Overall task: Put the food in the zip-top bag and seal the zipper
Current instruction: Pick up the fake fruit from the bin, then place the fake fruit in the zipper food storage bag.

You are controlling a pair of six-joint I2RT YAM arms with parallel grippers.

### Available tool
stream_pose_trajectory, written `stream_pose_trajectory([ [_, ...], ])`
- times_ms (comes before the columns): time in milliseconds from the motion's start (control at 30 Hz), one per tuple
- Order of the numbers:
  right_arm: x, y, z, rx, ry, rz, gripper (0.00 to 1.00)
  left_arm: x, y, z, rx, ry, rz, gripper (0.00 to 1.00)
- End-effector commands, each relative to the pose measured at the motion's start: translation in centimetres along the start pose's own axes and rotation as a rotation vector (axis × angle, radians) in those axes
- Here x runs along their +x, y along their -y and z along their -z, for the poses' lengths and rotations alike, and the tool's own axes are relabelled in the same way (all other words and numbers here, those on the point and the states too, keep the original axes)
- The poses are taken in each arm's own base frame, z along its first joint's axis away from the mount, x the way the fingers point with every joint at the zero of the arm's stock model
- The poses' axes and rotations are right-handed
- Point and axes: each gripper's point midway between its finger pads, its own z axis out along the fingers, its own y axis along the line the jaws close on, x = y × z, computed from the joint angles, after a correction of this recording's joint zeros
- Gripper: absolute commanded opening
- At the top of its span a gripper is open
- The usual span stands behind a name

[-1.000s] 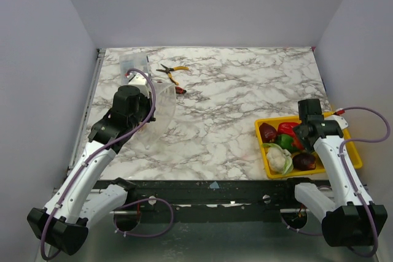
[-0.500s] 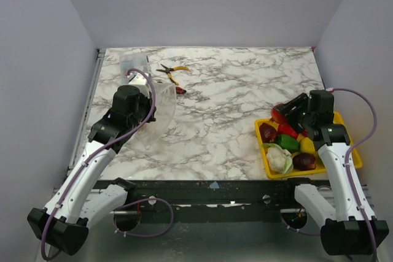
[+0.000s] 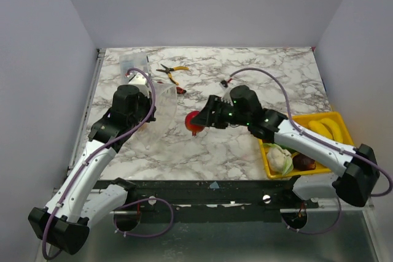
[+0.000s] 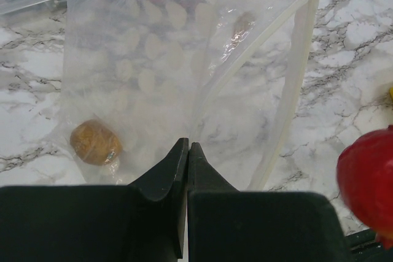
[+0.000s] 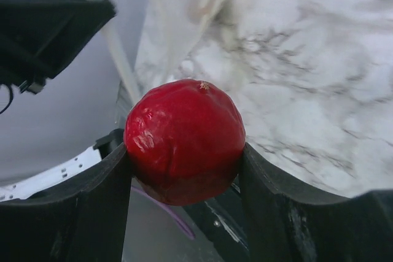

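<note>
My left gripper (image 4: 187, 145) is shut on the near edge of the zip-top bag (image 4: 184, 59), a clear sheet with white dots held over the marble. The bag's zipper (image 4: 295, 72) runs down its right side, facing the right arm. An orange-brown piece (image 4: 94, 142) lies inside the bag. My right gripper (image 5: 184, 151) is shut on a round red piece of food (image 5: 184, 136), hanging just right of the bag (image 3: 164, 99) over the table's middle (image 3: 195, 122). More food sits in the yellow tray (image 3: 344, 121): a pale leafy piece (image 3: 279, 159) and a maroon one (image 3: 304, 162).
Yellow-handled pliers (image 3: 172, 73) lie behind the bag. A rigid clear box (image 3: 134, 62) stands at the back left. Yellow bananas (image 3: 325, 128) rest in the tray. Walls close in the table on the left, back and right.
The right arm lifted the red piece out of the yellow tray and swung left across the table to the bag's open side. The left arm and bag have not moved.
</note>
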Motion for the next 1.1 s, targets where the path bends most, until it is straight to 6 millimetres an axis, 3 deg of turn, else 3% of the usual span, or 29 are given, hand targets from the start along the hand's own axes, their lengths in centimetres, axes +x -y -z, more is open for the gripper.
stream_pose_trajectory([
  [0, -1.0, -6.5, -2.7, -0.129, 0.085, 0.130, 0.01, -0.7, 0.1, 0.3, 0.005, 0.012, -0.003, 0.00],
  [233, -0.8, -10.9, -5.4, -0.220, 0.109, 0.185, 0.01, -1.0, 0.2, 0.6, 0.017, 0.033, -0.004, 0.00],
  [333, -0.4, -11.6, -6.6, -0.192, 0.117, 0.206, 0.04, -1.0, 0.3, 0.7, 0.020, 0.037, -0.004, 0.00],
  [600, -0.6, -9.5, -9.0, -0.066, 0.148, 0.182, 0.21, -1.3, 0.3, 1.1, 0.021, 0.054, -0.003, 0.00],
  [1067, -1.5, -7.5, -11.0, 0.076, 0.177, 0.135, 0.56, -1.5, 0.5, 1.5, 0.039, 0.069, -0.002, 0.00],
])
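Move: Roughly 13 cm to the left of the right hand, 5 cm ahead and slightly below it, is the open mouth of the zip-top bag; this hand already grips the red fruit. The left fingertips, shut on the bag's lip, are some 17 cm left and 3 cm ahead of the right hand. The red knife lies about 16 cm ahead, 11 cm left and 14 cm below. From the left hand, the mouth is about 4 cm right, 2 cm ahead and a little below. Sweeping left about 12 cm towards the bag's mouth, the right hand carries the red fruit in an unchanged grip, rises nearly 5 cm on the way and tips its fingers up some 10 degrees. Beside the left fingertips it stops going left, sinks about 3 cm and eases forward. The left hand keeps the bag's lip pinched, rising about a centimetre. ##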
